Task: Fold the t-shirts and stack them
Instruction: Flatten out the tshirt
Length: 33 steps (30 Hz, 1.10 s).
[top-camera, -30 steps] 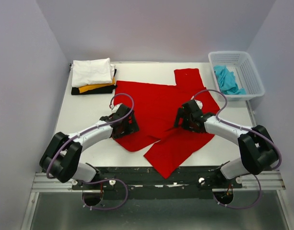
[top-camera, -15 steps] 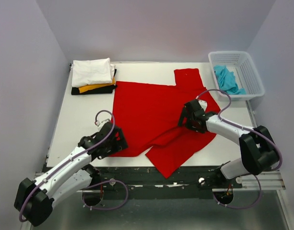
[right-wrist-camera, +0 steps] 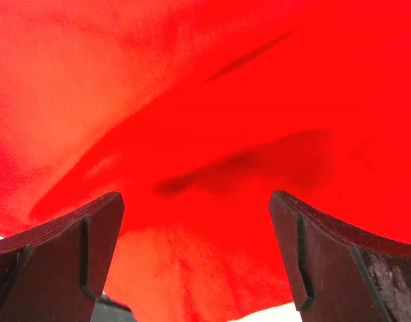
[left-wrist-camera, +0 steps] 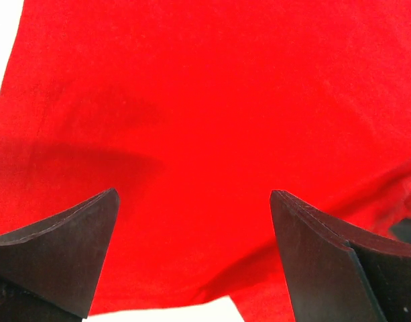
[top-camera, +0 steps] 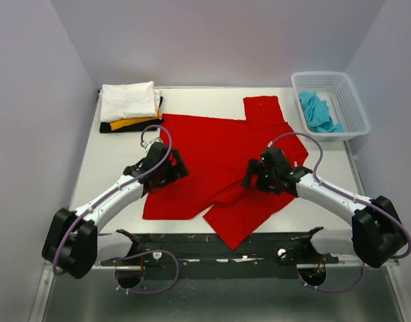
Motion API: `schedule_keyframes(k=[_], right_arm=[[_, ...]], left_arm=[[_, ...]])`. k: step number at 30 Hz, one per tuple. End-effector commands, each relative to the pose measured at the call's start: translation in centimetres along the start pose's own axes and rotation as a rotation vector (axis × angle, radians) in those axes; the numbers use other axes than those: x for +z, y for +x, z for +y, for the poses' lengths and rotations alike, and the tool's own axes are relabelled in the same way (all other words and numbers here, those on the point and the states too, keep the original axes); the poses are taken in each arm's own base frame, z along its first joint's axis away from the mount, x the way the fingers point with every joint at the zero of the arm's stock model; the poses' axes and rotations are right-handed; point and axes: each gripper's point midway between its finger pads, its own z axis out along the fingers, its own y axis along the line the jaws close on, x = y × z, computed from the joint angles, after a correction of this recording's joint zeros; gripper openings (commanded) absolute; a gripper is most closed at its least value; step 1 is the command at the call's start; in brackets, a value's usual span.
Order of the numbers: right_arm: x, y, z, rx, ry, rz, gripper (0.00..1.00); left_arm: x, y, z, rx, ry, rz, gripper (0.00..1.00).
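Note:
The red t-shirt (top-camera: 215, 151) lies spread across the middle of the table, with a flap hanging toward the front edge. It fills the left wrist view (left-wrist-camera: 212, 114) and the right wrist view (right-wrist-camera: 212, 100). My left gripper (top-camera: 173, 166) is open over the shirt's left edge, nothing between its fingers (left-wrist-camera: 54, 255). My right gripper (top-camera: 253, 176) is open over the shirt's creased right part, empty too. A folded stack of white, yellow-orange and black t-shirts (top-camera: 130, 106) sits at the back left. A turquoise t-shirt (top-camera: 317, 112) lies crumpled in the basket.
The white lattice basket (top-camera: 331, 80) stands at the back right corner. Grey walls close in the table on three sides. Bare white tabletop (top-camera: 111, 168) shows left of the red shirt, and the metal rail runs along the front edge.
The left arm swung from the front-left corner back up onto the shirt's left edge. The right gripper shifted slightly left and toward the front. The shirt's lower left part now lies flatter.

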Motion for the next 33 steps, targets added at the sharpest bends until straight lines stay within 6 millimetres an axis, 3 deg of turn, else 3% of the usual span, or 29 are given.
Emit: schedule_keyframes(k=[1,5,11,19,21,24,29,33], right_arm=[[0.5,5.1,-0.6,0.005,-0.037,0.148,1.00],[1.1,5.0,-4.9,0.070,0.151,0.111,1.00],[0.9,4.7,-11.5,0.297,0.266,0.112,1.00],[-1.4,1.8,-14.4,0.341,0.453,0.042,1.00],[-1.7,1.7,-13.8,0.324,0.425,0.059,1.00],[-1.9,0.1,-10.6,0.228,0.244,0.074,1.00],[-2.8,-7.3,-7.6,0.156,0.141,-0.123,1.00],[0.8,-12.5,-6.8,0.123,0.138,-0.235,1.00]], left_arm=[[3.7,-1.4,-1.2,-0.020,0.025,0.000,0.99],[6.4,-0.9,-0.3,-0.029,-0.037,0.086,0.99],[8.5,0.2,0.4,-0.068,-0.040,0.162,0.99],[9.4,0.5,1.9,-0.107,-0.073,0.211,0.99],[9.0,0.4,2.2,-0.108,-0.092,0.213,0.99],[8.5,-0.3,1.8,-0.096,-0.077,0.187,0.99],[8.7,-1.4,1.5,-0.069,-0.105,0.176,0.99],[9.4,-1.6,0.8,-0.069,-0.079,0.188,0.98]])
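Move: Under the open left hand, some 6 cm below, is the middle of the red t-shirt's left part; the shirt's lower-left corner is about 13 cm left and 18 cm back, and the notch in its near edge 10 cm right and 14 cm back. From the right hand the slanting crease lies about 6 cm left, 3 cm back and 4 cm below; the near flap's tip is roughly 6 cm left and 24 cm back. Sinking about 5 cm onto the shirt, the left hand then pushes the cloth forward, some 7 cm in all, and stays down there with its fingers open. The right hand dips and draws back 3 cm, then sweeps low over the shirt about 11 cm to the right, away from the crease, turning clockwise some 20 degrees; it finally rises and swings forward, fingers wide open. ##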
